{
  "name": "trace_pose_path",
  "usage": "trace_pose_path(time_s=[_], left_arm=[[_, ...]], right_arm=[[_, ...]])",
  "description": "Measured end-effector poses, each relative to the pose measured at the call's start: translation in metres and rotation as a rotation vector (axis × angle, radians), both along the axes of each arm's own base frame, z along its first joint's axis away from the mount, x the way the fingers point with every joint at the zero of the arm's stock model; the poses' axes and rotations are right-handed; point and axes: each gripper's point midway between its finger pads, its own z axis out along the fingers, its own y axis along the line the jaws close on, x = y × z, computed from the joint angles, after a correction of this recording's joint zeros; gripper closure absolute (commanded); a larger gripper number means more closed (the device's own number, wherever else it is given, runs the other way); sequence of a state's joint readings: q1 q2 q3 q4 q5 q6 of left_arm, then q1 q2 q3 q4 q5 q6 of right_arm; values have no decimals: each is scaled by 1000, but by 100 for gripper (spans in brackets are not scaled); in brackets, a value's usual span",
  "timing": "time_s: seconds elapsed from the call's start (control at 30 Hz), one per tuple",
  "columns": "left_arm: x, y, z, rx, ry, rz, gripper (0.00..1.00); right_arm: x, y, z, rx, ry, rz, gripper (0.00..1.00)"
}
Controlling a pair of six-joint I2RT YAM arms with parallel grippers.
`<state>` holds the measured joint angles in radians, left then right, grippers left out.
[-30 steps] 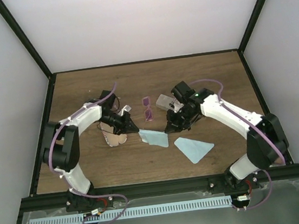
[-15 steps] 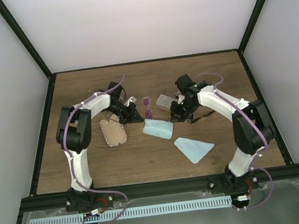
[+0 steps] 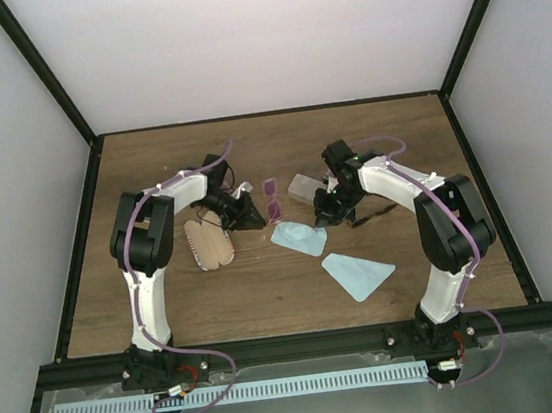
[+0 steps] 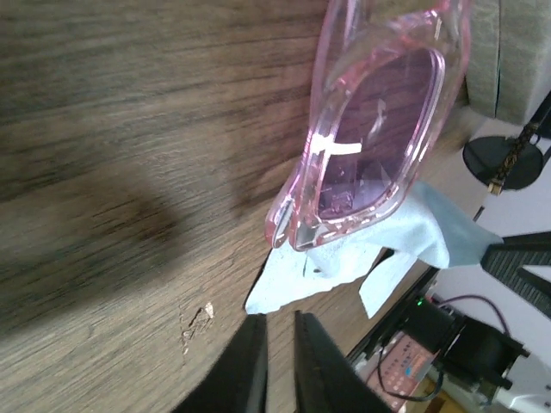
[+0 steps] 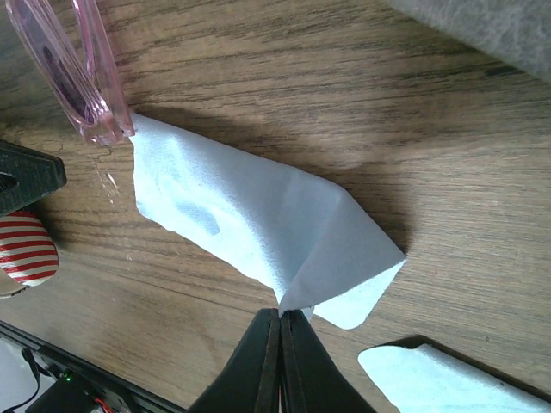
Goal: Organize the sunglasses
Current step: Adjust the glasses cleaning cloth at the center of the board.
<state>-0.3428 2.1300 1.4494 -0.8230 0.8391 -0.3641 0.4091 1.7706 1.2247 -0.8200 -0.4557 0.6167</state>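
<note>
The pink-tinted sunglasses [image 3: 272, 199] lie on the wooden table between the two arms; in the left wrist view the sunglasses [image 4: 379, 129] partly overlap a light blue cloth [image 4: 344, 258]. My left gripper [image 4: 280, 331] is just short of that cloth's corner, its jaws almost together with nothing between them. My right gripper [image 5: 281, 317] is shut on a folded edge of the cloth [image 5: 250, 224], whose far corner touches the sunglasses [image 5: 73, 69]. A thin black-framed pair [image 3: 373, 217] lies by the right arm. From above, the left gripper [image 3: 255, 219] and the right gripper [image 3: 320, 219] flank the cloth [image 3: 298, 237].
A second light blue cloth [image 3: 358, 274] lies flat nearer the front. An open pink-striped case [image 3: 209, 241] sits beside the left arm. A grey case [image 3: 305, 187] rests behind the right gripper. Black frame rails border the table.
Both arms swung inward and back, carrying the cloth up beside the pink sunglasses. The cloth now lies flatter, and the left jaws sit just off its corner.
</note>
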Motion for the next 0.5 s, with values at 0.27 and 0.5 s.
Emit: trace_pose_path(time_s=[0.27, 0.5], left_arm=[[8, -7, -1, 7, -41, 3, 21], [19, -22, 3, 5, -105, -18, 21]], right_arm=[[-8, -2, -10, 5, 11, -10, 99], [-37, -8, -29, -19, 88, -13, 41]])
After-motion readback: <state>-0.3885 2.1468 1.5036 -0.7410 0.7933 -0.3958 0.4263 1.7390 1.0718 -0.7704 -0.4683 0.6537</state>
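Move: The light-blue cleaning cloth, its right edge still pinched by the right hand, has its middle about 4 cm left of that hand, 3 cm back and 4 cm below; the second cloth lies some 12 cm back and 7 cm right, the grey case 9 cm ahead and 2 cm left. The pink sunglasses stand about 5 cm ahead and 3 cm right of the empty left hand, nearly at its height; the cleaning cloth lies 4 cm back and 8 cm right of it. The cleaning cloth's pinched right edge is laid down by the right hand, which after a brief hold draws back nearly 4 cm and down 3 cm towards the second cloth, then parts its fingers and lets go. Meanwhile the left hand opens wide and slides level about 3 cm, forward and right, towards the pink sunglasses, fingers tilting about 5 degrees. ##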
